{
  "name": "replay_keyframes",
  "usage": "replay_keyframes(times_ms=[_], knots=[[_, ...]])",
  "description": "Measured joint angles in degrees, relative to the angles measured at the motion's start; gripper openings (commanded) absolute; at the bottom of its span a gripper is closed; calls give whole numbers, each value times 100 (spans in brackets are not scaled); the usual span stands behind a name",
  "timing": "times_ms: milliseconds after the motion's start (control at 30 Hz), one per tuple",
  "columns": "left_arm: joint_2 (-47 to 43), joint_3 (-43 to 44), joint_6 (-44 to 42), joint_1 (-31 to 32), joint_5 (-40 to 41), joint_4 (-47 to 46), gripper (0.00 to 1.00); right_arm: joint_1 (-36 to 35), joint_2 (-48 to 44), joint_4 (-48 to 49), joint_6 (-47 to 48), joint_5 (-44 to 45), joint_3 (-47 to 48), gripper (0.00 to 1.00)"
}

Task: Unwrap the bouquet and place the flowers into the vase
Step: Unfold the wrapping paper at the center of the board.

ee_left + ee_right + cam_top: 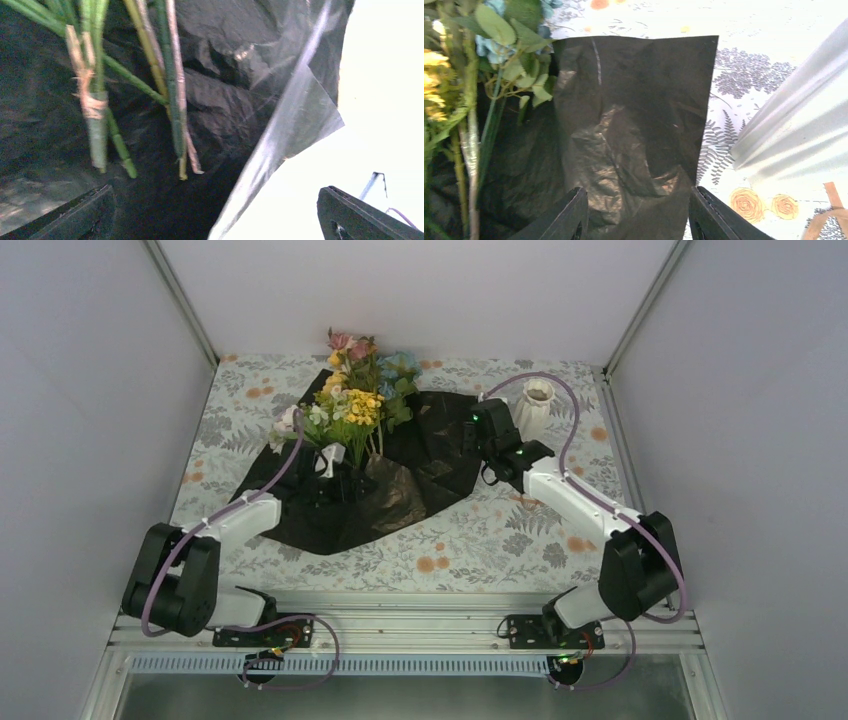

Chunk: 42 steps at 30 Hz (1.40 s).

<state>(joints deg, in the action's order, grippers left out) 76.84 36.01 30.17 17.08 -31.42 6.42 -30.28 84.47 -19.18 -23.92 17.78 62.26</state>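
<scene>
The bouquet lies unwrapped: the flowers [355, 390], blue, pink, yellow and white, rest with their blooms toward the far side on the spread black sheet [410, 475]. My left gripper [338, 468] is at the stem ends. In the left wrist view the green stems [170, 90] end just ahead of the left gripper [220, 215], which is open with nothing between its fingers. My right gripper [472, 437] hovers over the sheet's right part, beside the white ribbed vase [535, 405]. In the right wrist view the right gripper [639, 217] has its jaws apart over the black sheet [634, 120]. The vase [794, 125] stands to its right and the flowers [499, 45] to its left.
A floral-print tablecloth [500, 540] covers the table. White enclosure walls and metal posts [625, 330] close in the sides and back. The arm bases [560, 625] sit on a rail at the near edge.
</scene>
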Motion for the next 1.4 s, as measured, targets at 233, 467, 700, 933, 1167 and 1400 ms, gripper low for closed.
replay_keyframes(times_ms=[233, 467, 700, 933, 1167, 1400], knots=[[90, 0, -79, 415, -640, -229, 99, 0, -317, 13, 131, -621, 0, 51], [-262, -247, -175, 715, -1189, -356, 99, 0, -350, 96, 151, -1521, -83, 39], [-684, -409, -188, 1005, -1558, -374, 99, -4, 79, 297, 133, -2636, -192, 12], [-997, -382, -192, 1235, -1832, -376, 99, -177, 822, 352, 105, -3521, -188, 10], [-1246, -35, -323, 1244, -1729, -9, 99, -721, 1023, 372, 133, -3906, -476, 11], [-1497, 804, -466, 1237, -431, 756, 99, -1038, 833, 393, -9, -3952, -1464, 11]])
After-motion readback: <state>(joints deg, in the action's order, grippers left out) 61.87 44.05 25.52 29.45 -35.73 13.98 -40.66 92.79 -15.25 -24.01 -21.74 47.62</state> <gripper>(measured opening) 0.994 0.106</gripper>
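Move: Some 16 cm to the right hand's left, 10 cm back and 16 cm below lies the crumpled, folded-over flap of wrapping paper; the flower stem ends are about 20 cm left and 11 cm back, and the vase stands roughly 12 cm to that hand's right, about level with it. From the left hand the flap's middle is about 8 cm right, level in reach and some 7 cm below, with the stem ends 5 cm right and 2 cm back. Sweeping back towards the robot and rightward with open fingers, the left hand pushes along the flap's side for about 10 cm, then rises and comes partly forward again, clear of the paper. The right hand swings left over the flap, shutting its half-open fingers as it sinks, turns counter-clockwise and tips down some 35 degrees, then draws back and down, its closed tips dragging the paper towards the robot. ##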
